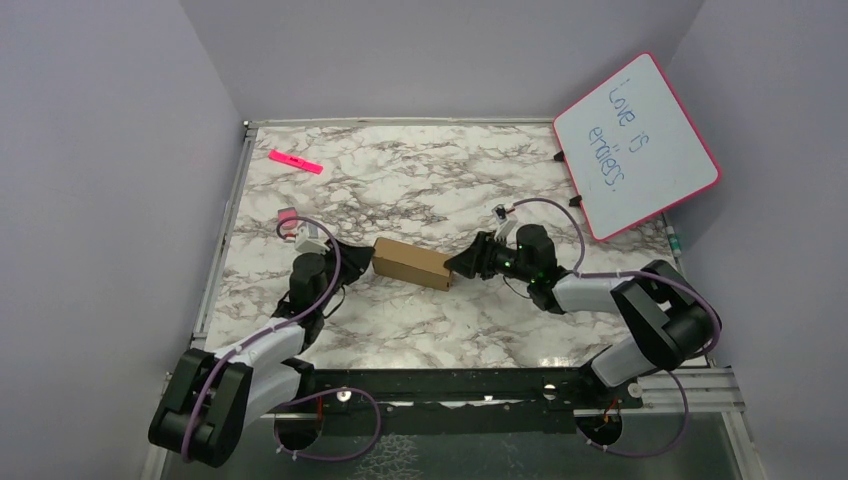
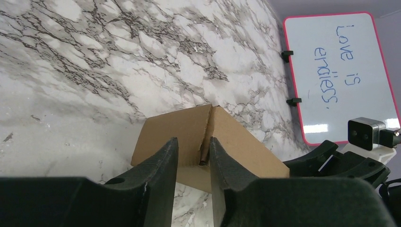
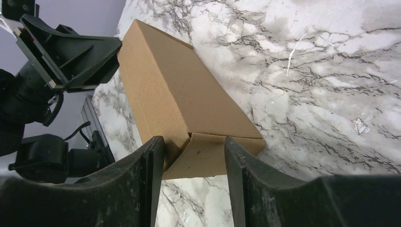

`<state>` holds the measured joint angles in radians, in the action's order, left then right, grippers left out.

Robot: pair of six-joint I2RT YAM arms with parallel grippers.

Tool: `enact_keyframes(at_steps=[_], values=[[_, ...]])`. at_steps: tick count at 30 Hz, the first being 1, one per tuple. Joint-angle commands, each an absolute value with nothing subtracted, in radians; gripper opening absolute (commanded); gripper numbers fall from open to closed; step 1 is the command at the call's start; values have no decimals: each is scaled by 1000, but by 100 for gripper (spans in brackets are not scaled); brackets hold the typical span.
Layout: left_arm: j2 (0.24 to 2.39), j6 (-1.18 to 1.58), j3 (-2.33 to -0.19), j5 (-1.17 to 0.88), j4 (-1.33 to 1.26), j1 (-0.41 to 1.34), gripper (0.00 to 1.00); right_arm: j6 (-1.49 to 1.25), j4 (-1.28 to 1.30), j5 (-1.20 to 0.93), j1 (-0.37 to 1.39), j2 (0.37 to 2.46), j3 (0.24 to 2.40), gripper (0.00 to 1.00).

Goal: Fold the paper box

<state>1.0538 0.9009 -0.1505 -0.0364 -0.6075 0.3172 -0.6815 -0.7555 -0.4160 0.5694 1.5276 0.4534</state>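
The paper box (image 1: 411, 263) is a small closed-looking brown cardboard box lying on its side on the marble table (image 1: 430, 180). My left gripper (image 1: 358, 262) is at its left end and my right gripper (image 1: 462, 264) at its right end. In the left wrist view the left gripper (image 2: 194, 146) stands narrowly open, its tips against the box's end (image 2: 172, 130), where a flap stands ajar at a crease. In the right wrist view the right gripper (image 3: 195, 144) is open, and the box's end flap (image 3: 213, 158) sticks out between its fingertips without being pinched.
A pink-framed whiteboard (image 1: 636, 146) with blue writing leans at the back right. A pink marker (image 1: 296, 161) lies at the back left, and a small pink and white item (image 1: 287, 217) sits behind the left arm. Purple walls close in the table.
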Motion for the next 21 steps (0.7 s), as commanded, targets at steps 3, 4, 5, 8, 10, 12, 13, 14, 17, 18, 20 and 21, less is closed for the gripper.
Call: enact_keyframes(at_steps=[3,4,5,8,10,12,13,14,17,18,20,21], values=[[1114,835,-121,-25,-352,328,30,-522,-532,-345,577,1443,485,55],[1098,834,-128,-28,-351,329,31,-494,-501,-339,577,1413,502,56],[1073,835,-136,-32,-349,328,33,-465,-464,-334,578,1393,530,56],[989,826,-186,-16,-283,329,39,-377,-366,-324,578,1346,595,61],[937,803,-238,-8,-223,328,44,-330,-321,-328,578,1327,633,66],[888,786,-284,-8,-173,328,49,-278,-272,-353,577,1326,682,72],[865,782,-305,12,-152,328,52,-265,-241,-375,578,1335,712,75],[843,773,-326,18,-131,328,56,-239,-206,-403,578,1350,744,77],[788,715,-394,26,-56,327,64,-199,-150,-454,588,1381,808,80],[772,688,-421,33,-19,327,66,-178,-139,-455,599,1389,825,81],[744,623,-487,42,61,327,69,-127,-96,-440,624,1415,869,83],[730,587,-521,47,100,327,71,-103,-69,-435,636,1434,896,84]])
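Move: The folded paper box lies between the hands: its middle is about 9 cm to the left hand's right, 3 cm back and 3 cm lower; from the right hand it is some 8 cm to the left, 1 cm back and also 3 cm lower. A pink block lies about 17 cm left and 7 cm ahead of the left hand, and a pink strip some 16 cm left and 20 cm ahead of it, both roughly 6 cm lower. The closed box is released at both ends: after a slight last nudge inward, the left fingers come off its left end and climb about 6.5 cm, easing a little left. The right hand leaves the right end, rises about 8.5 cm and shifts 3 cm forward, rolling some 25 degrees about its fingers. Both grippers open clearly wider. ##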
